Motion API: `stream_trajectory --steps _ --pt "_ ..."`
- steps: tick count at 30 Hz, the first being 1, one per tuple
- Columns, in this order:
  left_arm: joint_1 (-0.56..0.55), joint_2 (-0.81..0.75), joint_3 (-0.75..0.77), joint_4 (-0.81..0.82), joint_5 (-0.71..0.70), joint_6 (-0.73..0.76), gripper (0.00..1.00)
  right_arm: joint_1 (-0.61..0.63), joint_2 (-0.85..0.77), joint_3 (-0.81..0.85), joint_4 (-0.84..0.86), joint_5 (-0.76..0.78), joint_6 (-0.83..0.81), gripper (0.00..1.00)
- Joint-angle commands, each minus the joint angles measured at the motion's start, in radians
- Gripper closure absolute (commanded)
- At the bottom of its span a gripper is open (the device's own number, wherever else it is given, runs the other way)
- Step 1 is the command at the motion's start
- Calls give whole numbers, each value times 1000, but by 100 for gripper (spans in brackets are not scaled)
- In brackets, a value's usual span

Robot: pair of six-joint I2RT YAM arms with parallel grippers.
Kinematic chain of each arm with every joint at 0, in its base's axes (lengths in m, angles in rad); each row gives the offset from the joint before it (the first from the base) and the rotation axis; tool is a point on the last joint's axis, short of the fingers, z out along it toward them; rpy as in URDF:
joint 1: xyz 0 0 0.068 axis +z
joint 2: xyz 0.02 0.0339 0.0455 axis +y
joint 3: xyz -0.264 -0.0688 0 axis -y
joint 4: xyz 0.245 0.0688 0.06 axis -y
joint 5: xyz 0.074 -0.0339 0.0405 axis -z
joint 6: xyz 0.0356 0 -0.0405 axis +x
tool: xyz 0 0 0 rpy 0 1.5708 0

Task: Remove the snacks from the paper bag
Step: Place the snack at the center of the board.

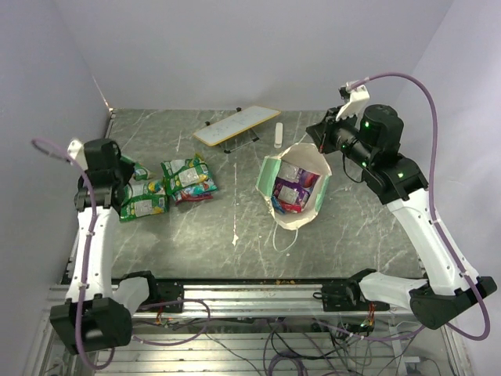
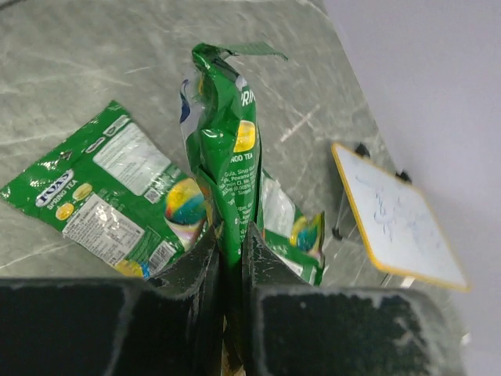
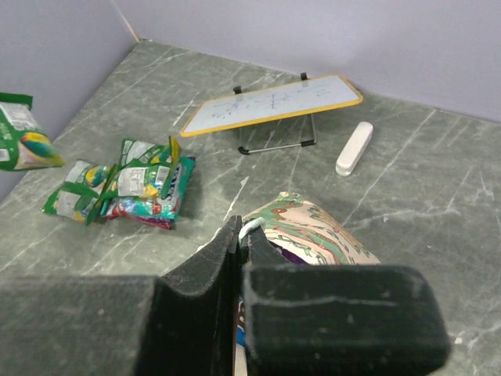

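Observation:
The mint-green paper bag (image 1: pixel 296 190) stands open right of centre, with purple and red snack packets (image 1: pixel 292 189) inside. My right gripper (image 1: pixel 321 141) is at the bag's far rim; in the right wrist view it (image 3: pixel 243 231) is shut on the bag's white cord handle (image 3: pixel 250 227), with the printed bag side (image 3: pixel 313 227) just beyond. My left gripper (image 1: pixel 127 168) is at the far left; in the left wrist view it (image 2: pixel 231 235) is shut on a green packet (image 2: pixel 227 149), held upright above other green packets (image 2: pixel 102 196). Several packets (image 1: pixel 188 178) lie on the table.
A flat white board (image 1: pixel 236 125) on black legs stands at the back centre, with a small white oblong object (image 1: pixel 279 135) to its right. Walls close the table at the back and on both sides. A second bag handle (image 1: pixel 286 239) trails toward the near edge.

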Motion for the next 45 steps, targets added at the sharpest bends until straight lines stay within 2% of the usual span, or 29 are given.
stream_trajectory --steps 1,5,11,23,26,30,40,42,45 --pt "139 -59 -146 327 217 -222 93 -4 -11 51 6 -45 -4 100" --pt "143 -76 -261 354 84 -407 93 -4 -22 41 -7 -62 -5 100" --pt "143 -112 -473 575 -28 -592 93 -4 -28 29 -3 -59 -15 100" --pt "142 -7 -759 934 -33 -670 91 -4 -10 37 4 -67 -13 100" --pt "136 -26 -797 889 -22 -671 84 -4 -8 35 9 -68 -7 100" --pt "134 -44 -840 840 -5 -691 69 -4 -4 32 19 -90 -1 100" --pt "135 -67 -779 590 38 -656 40 -4 -10 12 35 -112 5 100" --pt "135 -75 -758 557 58 -645 32 -4 -14 10 38 -110 5 100" --pt "135 -76 -711 478 72 -612 13 -4 -18 3 43 -111 6 100"
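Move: The green snack held upright in the left fingers is going to the flat green bag lying nearest the left edge, about 23 cm below this hand, some 2 cm back and 2 cm to its left. The snack pile lies about 12 cm to the hand's right and 3 cm ahead, 21 cm below; the whiteboard is roughly 28 cm right and 21 cm ahead. From the right hand, that flat green bag lies some 48 cm left, 2 cm back and 37 cm below. Down goes the left hand, about 19 cm, onto the flat green bag with the snack it already holds, swinging slightly left early and easing back about 4 cm late. On the way the wrist rolls its left side down and turns counter-clockwise, each some 30 degrees; near the bottom the fingers open wide and let go of the snack. The right hand keeps its shut grip on the paper bag's handle. ##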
